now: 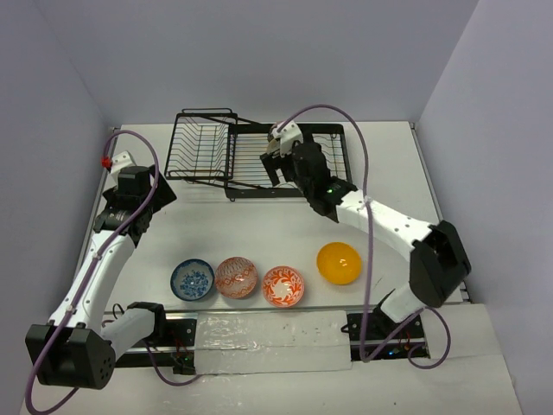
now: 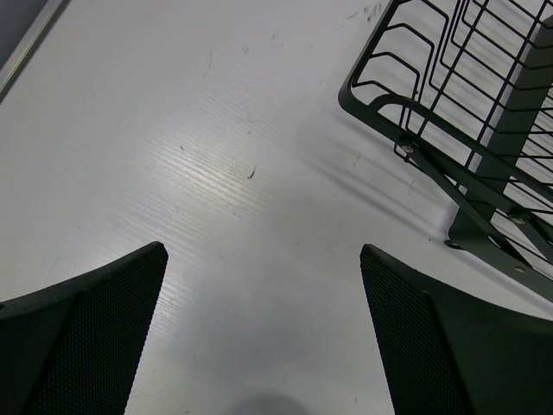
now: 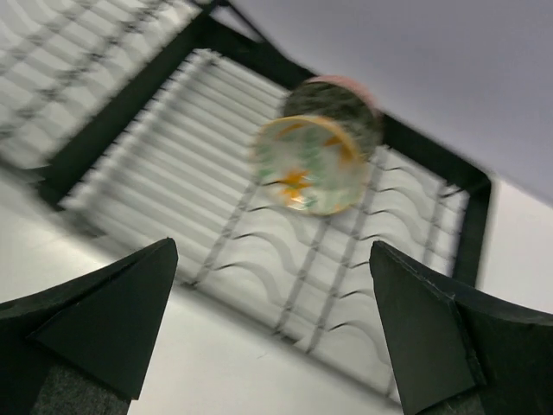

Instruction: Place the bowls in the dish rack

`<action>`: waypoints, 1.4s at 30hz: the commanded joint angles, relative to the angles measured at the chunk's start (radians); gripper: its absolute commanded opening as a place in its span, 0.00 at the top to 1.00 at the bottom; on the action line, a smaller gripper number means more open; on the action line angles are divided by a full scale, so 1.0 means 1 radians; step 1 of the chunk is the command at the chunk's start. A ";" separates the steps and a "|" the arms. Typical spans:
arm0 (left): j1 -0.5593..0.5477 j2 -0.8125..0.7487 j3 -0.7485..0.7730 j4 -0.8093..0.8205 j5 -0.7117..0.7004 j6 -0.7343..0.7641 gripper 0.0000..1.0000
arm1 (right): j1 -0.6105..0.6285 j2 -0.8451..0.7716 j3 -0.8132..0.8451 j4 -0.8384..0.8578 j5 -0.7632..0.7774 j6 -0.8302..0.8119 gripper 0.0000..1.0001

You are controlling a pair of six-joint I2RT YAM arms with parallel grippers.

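Observation:
The black wire dish rack point(image 1: 203, 147) stands at the back of the table. In the right wrist view a white bowl with green-orange leaves point(image 3: 311, 166) stands on edge between the dividers of the dish rack point(image 3: 130, 102), with a grey-black bowl point(image 3: 346, 105) just behind it. My right gripper point(image 3: 272, 290) is open and empty, pulled back from them over the rack's near edge point(image 1: 275, 166). On the table in front lie a blue bowl point(image 1: 192, 279), a pink-red bowl point(image 1: 236, 277), an orange-red floral bowl point(image 1: 283, 286) and a plain orange-yellow bowl point(image 1: 338, 263). My left gripper point(image 1: 130, 186) hangs open over bare table point(image 2: 263, 259).
The rack's tilted basket end point(image 2: 517, 104) lies just right of my left gripper. Grey walls close in the table at the back and both sides. The row of bowls sits near the front edge, between the two arm bases.

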 commanded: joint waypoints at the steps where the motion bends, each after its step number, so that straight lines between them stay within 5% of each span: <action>1: 0.004 0.003 -0.002 0.023 -0.009 -0.004 0.01 | 0.038 -0.131 0.101 -0.317 -0.094 0.307 0.00; 8: -0.003 0.018 -0.004 0.019 -0.013 -0.012 0.01 | 0.083 -0.270 0.082 -0.678 -0.407 0.572 0.00; 18: -0.014 0.047 0.000 0.014 -0.018 -0.012 0.01 | 0.158 -0.332 -0.043 -0.869 -0.623 0.560 0.12; 42: -0.039 0.075 0.004 0.003 -0.033 -0.010 0.01 | 0.261 -0.030 0.008 -0.728 -0.678 0.579 0.22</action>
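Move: The orange-patterned bowl lies about 29 cm back from the right hand, 17 cm to its left and 20 cm below. The orange floral bowl is roughly 13 cm right of that bowl and 2 cm nearer the bases, the blue bowl 13 cm left of it and level. The racked leaf bowl stands 12 cm ahead of the right hand, 3 cm right and 13 cm below. From the left hand the patterned bowl is 18 cm back, 22 cm right, 16 cm below. Back from the rack and the leaf bowl the right hand sweeps some 27 cm, first arching up a little, then sinking well below its starting height and easing left towards the orange-patterned bowl's near-side rim. The wrist tips down about 65 degrees, turning counter-clockwise as well, and the wide-open fingers narrow partway without a grip. The left hand, empty, sinks about 2 cm. ##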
